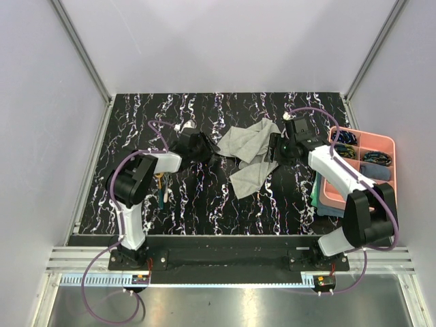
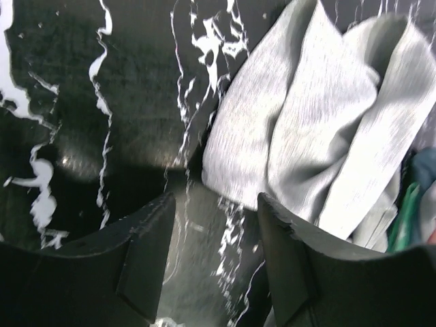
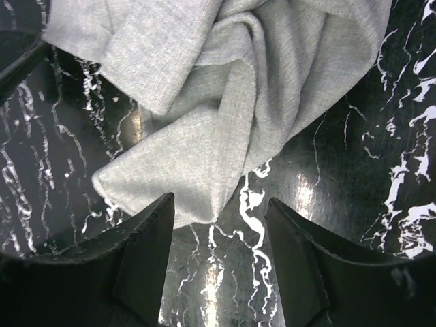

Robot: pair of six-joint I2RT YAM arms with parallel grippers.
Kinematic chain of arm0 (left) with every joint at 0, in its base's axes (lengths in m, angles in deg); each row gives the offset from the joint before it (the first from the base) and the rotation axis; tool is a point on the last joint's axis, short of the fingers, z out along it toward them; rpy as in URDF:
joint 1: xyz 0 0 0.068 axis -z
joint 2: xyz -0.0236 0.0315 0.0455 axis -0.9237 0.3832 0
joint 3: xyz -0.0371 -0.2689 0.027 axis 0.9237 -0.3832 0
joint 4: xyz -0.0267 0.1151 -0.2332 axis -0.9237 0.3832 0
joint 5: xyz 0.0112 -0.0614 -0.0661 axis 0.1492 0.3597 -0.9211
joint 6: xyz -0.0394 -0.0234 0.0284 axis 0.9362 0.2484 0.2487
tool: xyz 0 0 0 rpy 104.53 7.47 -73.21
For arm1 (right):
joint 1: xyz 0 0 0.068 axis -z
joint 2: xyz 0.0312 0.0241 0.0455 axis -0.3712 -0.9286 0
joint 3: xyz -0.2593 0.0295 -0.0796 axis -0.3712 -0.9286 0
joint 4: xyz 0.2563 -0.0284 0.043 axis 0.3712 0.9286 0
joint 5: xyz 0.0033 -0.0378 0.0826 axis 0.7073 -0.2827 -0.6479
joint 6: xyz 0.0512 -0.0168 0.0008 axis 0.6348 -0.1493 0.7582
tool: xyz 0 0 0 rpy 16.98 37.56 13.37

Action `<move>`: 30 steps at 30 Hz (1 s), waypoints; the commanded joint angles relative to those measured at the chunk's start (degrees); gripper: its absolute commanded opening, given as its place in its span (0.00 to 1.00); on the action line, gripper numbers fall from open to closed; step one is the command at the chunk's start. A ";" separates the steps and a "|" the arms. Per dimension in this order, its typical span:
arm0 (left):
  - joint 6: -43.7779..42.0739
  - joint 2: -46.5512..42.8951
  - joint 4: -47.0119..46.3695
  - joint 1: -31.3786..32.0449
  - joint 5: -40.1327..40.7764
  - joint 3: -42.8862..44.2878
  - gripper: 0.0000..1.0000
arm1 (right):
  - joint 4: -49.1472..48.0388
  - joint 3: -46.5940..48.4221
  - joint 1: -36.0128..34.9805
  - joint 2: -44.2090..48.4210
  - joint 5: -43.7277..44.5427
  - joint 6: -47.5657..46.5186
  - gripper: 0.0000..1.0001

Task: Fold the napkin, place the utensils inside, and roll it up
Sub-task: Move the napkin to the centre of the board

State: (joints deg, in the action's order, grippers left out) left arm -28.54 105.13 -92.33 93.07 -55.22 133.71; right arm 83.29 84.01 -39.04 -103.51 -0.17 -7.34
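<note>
The napkin [image 1: 248, 155] lies crumpled in a loose heap at the table's middle, with one flap trailing toward the near side. My left gripper [image 1: 208, 149] sits at its left edge, open. In the left wrist view the napkin [image 2: 306, 122] starts just past the gripper [image 2: 214, 204], and only bare table lies between the fingers. My right gripper [image 1: 274, 147] is at the napkin's right side, open. A corner of the napkin [image 3: 225, 102] reaches the mouth of that gripper [image 3: 218, 214], ungripped. The utensils [image 1: 161, 194] lie by the left arm, partly hidden by it.
A pink tray [image 1: 390, 146] with compartments of small items stands at the right edge, partly under the right arm. Folded dark green and teal cloths [image 1: 319, 197] lie beside it and show at the edge of the left wrist view [image 2: 409, 204]. The table is black marbled.
</note>
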 commanded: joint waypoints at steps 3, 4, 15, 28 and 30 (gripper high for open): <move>6.76 3.78 -3.59 0.23 4.38 2.08 0.56 | -1.50 -1.41 -0.32 5.79 -2.70 1.21 0.65; 7.02 4.31 -3.51 0.23 4.64 2.16 0.55 | -1.50 -1.50 -0.32 6.14 -2.79 1.22 0.65; 7.03 6.24 -1.13 1.02 4.82 4.89 0.43 | -2.03 -1.50 -0.41 9.14 -3.84 1.48 0.67; 3.44 3.18 -5.18 0.94 2.53 4.80 0.00 | -2.38 -3.52 -0.32 9.84 -5.94 1.30 0.68; 1.94 -0.41 -4.56 0.85 3.58 4.54 0.00 | -2.82 -5.01 -0.50 9.05 -7.61 2.18 0.68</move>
State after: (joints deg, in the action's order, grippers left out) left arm -23.03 110.85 -94.63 93.82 -52.86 138.13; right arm 82.09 80.93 -39.04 -94.57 -3.86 -6.26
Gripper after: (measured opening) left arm 0.021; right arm 0.677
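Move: The napkin's left corner is just off the left fingertips, about 2 cm ahead, 1 cm to the right and 2 cm lower; the napkin's middle lies level with them, some 13 cm to the right. The fork is about 17 cm left and 12 cm back of this hand, the spoon about 19 cm left and 14 cm back. From the right hand that corner lies roughly 20 cm left, 8 cm ahead and 10 cm down. Forward and slightly right, the left hand eases about 2.5 cm onto the napkin's left corner, sinking 1 cm, then stays there as its half-open fingers shut completely, pinching the cloth at its edge. Meanwhile the right hand, empty and open, rises about 4 cm and draws back a little, clear above the napkin. ##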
